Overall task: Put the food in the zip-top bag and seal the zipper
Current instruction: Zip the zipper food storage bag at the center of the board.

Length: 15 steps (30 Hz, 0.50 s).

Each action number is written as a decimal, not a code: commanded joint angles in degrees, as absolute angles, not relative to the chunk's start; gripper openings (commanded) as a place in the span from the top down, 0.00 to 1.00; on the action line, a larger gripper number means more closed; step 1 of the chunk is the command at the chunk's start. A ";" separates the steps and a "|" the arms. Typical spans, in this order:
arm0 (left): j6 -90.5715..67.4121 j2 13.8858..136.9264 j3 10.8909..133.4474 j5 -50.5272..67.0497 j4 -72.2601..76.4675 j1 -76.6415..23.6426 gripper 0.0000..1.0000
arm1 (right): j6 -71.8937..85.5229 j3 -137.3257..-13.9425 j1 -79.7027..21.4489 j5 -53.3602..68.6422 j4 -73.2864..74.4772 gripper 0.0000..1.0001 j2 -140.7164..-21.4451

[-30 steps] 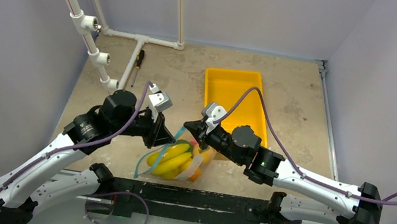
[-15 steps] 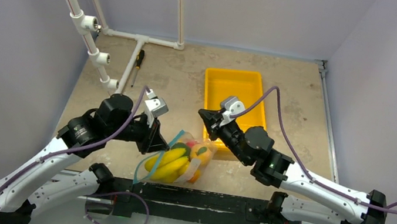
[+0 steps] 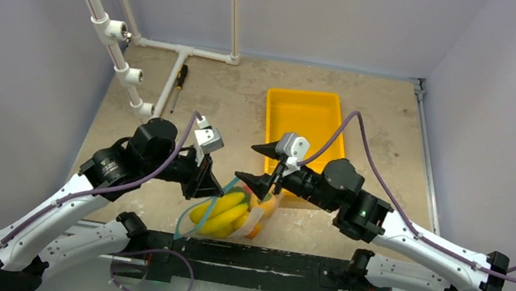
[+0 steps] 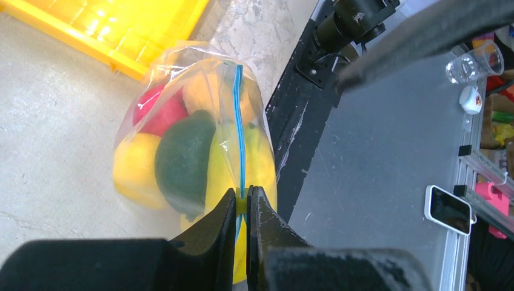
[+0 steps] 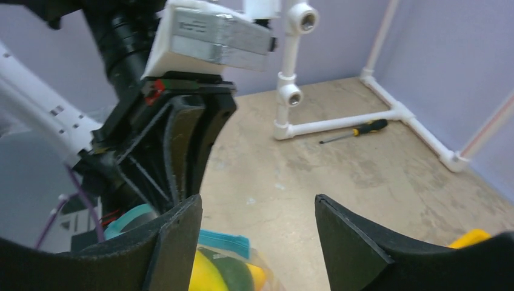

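The zip-top bag (image 3: 229,214) lies near the table's front edge, stuffed with the food: bananas (image 3: 218,213), a dark green piece (image 4: 182,157), a red one (image 4: 159,112) and a lemon (image 4: 133,170). The zipper (image 4: 239,121) runs as a teal strip along the bag's top. My left gripper (image 4: 242,197) is shut on the zipper partway along. My right gripper (image 3: 245,161) hangs open just above the bag's right end with nothing between its fingers. In the right wrist view the gripper (image 5: 257,209) frames bare table, with the teal strip (image 5: 224,242) by its left finger.
A yellow tray (image 3: 304,114) stands behind the right gripper, with nothing showing in it. White pipe fittings (image 3: 116,39) and a screwdriver (image 3: 180,80) lie at the back left. A black rail (image 3: 246,256) runs along the table's near edge, just in front of the bag.
My right gripper lifted away from the bag towards the tray, came back above the bag and is opening. The left gripper has kept its hold on the zipper and the bag has shifted slightly.
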<state>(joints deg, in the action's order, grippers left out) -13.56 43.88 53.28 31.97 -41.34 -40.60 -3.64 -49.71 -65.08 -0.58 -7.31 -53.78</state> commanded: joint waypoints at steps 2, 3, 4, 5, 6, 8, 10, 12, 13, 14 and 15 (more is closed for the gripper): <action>-9.99 44.12 55.58 35.87 -38.51 -40.72 1.00 | -7.31 -53.97 -64.86 11.80 -0.62 0.27 -57.22; -9.72 44.19 55.55 36.46 -38.42 -40.71 1.00 | -7.63 -54.24 -64.79 13.70 -0.18 0.26 -57.75; -9.53 44.16 55.56 36.93 -38.33 -40.77 1.00 | -7.84 -54.37 -64.67 15.51 -0.09 0.26 -58.19; -9.35 44.13 55.65 37.29 -38.32 -40.75 1.00 | -7.90 -54.40 -64.62 16.90 0.53 0.25 -58.63; -9.19 44.01 55.79 37.43 -38.27 -40.78 1.00 | -7.99 -54.25 -64.42 18.03 1.07 0.25 -58.84; -9.07 43.71 56.05 37.60 -38.22 -40.75 1.00 | -8.21 -53.70 -63.87 19.04 0.77 0.25 -58.97; -9.05 43.37 56.45 38.24 -38.15 -40.72 1.00 | -8.49 -53.46 -63.35 20.22 0.70 0.25 -59.11; -9.05 43.25 56.70 38.69 -38.20 -40.77 1.00 | -8.84 -53.39 -63.13 21.56 0.66 0.26 -59.48; -8.99 43.24 56.83 38.81 -38.24 -40.70 1.00 | -8.99 -53.31 -63.06 22.02 0.59 0.26 -59.76; -8.90 43.24 56.94 38.91 -38.32 -40.69 1.00 | -9.11 -53.27 -62.98 22.55 0.60 0.27 -60.04; -8.84 43.24 57.02 38.98 -38.25 -40.79 1.00 | -9.32 -53.26 -62.94 23.19 0.55 0.28 -60.42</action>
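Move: The free end of the bag's blue zip lies some 7 cm below the right hand, about 2 cm back and 4 cm to its left. From the left gripper, already pinching the zip, that end is roughly 5 cm ahead, 4 cm to the right and 2 cm lower. From the right hand, the bananas in the bag sit about 9 cm back, 5 cm left and 14 cm down, and the yellow tray's middle some 16 cm ahead, 14 cm right and 22 cm down. Bring the wide-open right gripper down about 5 cm and back 3 to 4 cm, with a smaller shift left, towards the zip's free end, easing off as it nears. Meanwhile swing its fingers some 15 degrees counter-clockwise, tip them slightly down and keep them open. Keep the left fingers pinched on the zip, letting that hand drift back and up barely 1 cm. ##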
